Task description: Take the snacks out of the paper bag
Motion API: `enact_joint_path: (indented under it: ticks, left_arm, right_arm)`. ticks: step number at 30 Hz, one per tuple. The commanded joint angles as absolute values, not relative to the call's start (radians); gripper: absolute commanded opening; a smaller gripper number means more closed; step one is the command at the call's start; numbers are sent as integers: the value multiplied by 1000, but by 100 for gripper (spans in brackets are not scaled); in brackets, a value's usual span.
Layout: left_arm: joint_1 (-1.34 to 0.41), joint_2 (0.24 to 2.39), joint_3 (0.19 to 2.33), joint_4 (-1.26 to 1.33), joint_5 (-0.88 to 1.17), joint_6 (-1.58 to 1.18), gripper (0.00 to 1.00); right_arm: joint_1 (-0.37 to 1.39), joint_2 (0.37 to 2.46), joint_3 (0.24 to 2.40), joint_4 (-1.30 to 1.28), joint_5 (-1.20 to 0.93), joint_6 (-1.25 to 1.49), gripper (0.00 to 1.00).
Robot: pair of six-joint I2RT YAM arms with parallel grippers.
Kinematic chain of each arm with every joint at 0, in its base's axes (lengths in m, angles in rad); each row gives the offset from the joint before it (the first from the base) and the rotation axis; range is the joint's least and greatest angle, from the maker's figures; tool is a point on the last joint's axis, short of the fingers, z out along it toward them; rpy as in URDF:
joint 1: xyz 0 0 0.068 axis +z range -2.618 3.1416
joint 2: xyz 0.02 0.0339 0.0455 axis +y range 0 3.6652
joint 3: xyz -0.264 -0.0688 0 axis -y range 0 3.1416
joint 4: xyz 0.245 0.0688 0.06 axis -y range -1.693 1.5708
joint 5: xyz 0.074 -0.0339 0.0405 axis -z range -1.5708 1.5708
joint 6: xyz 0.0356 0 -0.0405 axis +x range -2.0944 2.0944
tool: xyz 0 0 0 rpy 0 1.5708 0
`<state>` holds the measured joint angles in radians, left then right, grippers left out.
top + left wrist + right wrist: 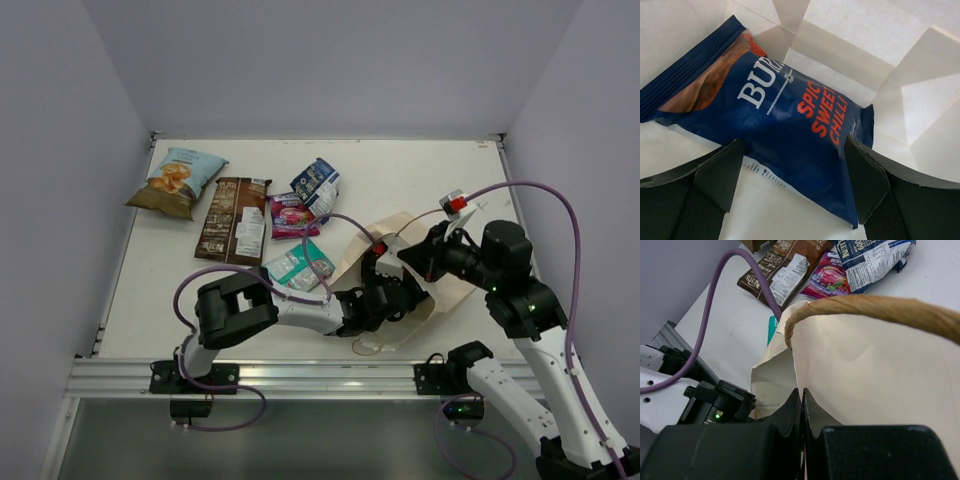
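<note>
The paper bag (452, 290) lies on its side at the front right of the table, its mouth towards the left arm. My left gripper (792, 165) is open inside the bag (860, 30), its fingers on either side of the near end of a dark blue snack packet (785, 115) without pinching it. From above, the left gripper (392, 298) is half hidden in the bag's mouth. My right gripper (803, 395) is shut on the upper edge of the paper bag (875, 365), holding it up, and in the top view this gripper (425, 258) sits at the bag's top.
Five packets lie left of the bag: a chip bag (178, 182), a long dark brown one (235, 220), a magenta one (290, 213), a blue-and-white one (317, 185) and a teal one (298, 265). One cord handle (368, 347) loops near the table's front edge.
</note>
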<state>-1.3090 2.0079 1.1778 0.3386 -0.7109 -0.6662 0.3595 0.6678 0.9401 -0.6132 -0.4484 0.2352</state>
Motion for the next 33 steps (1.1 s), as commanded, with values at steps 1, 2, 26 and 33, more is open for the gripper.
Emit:
enact_joint_path:
  ticks: [1, 2, 26, 33]
  left_arm:
    - [-1302, 2054, 1227, 417, -770, -641, 89]
    - [-1301, 2062, 1229, 426, -775, -640, 89]
    - [-1285, 2126, 1201, 549, -831, -575, 0]
    - [-1285, 1939, 1123, 485, -778, -569, 0]
  right_arm:
    - [367, 649, 930, -545, -538, 285, 0]
    - [365, 646, 924, -538, -538, 301, 0]
    - [367, 604, 859, -499, -549, 391, 0]
    - [365, 597, 816, -523, -247, 390, 0]
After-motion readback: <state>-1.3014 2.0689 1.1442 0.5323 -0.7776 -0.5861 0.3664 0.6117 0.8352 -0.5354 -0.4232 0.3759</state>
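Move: The navy chips packet lies inside the paper bag, about 5 cm ahead of my open left hand, 1 cm to its right and roughly 3 cm below. The teal packet lies on the table some 24 cm to this hand's left and 3 cm ahead; the pink packet about 24 cm left and 16 cm ahead. From my right hand the navy packet is about 9 cm ahead, 4 cm right and 24 cm down. I slide my wide-open left hand about 3 cm forward, rightward and down onto the navy packet, then shut the fingers fully and pinch its film across the lettering. Still gripping, I start drawing back left about 2 cm and slightly up. My right hand keeps its pinch on the paper bag's rim, sinking about 1.5 cm as it tilts a little. ##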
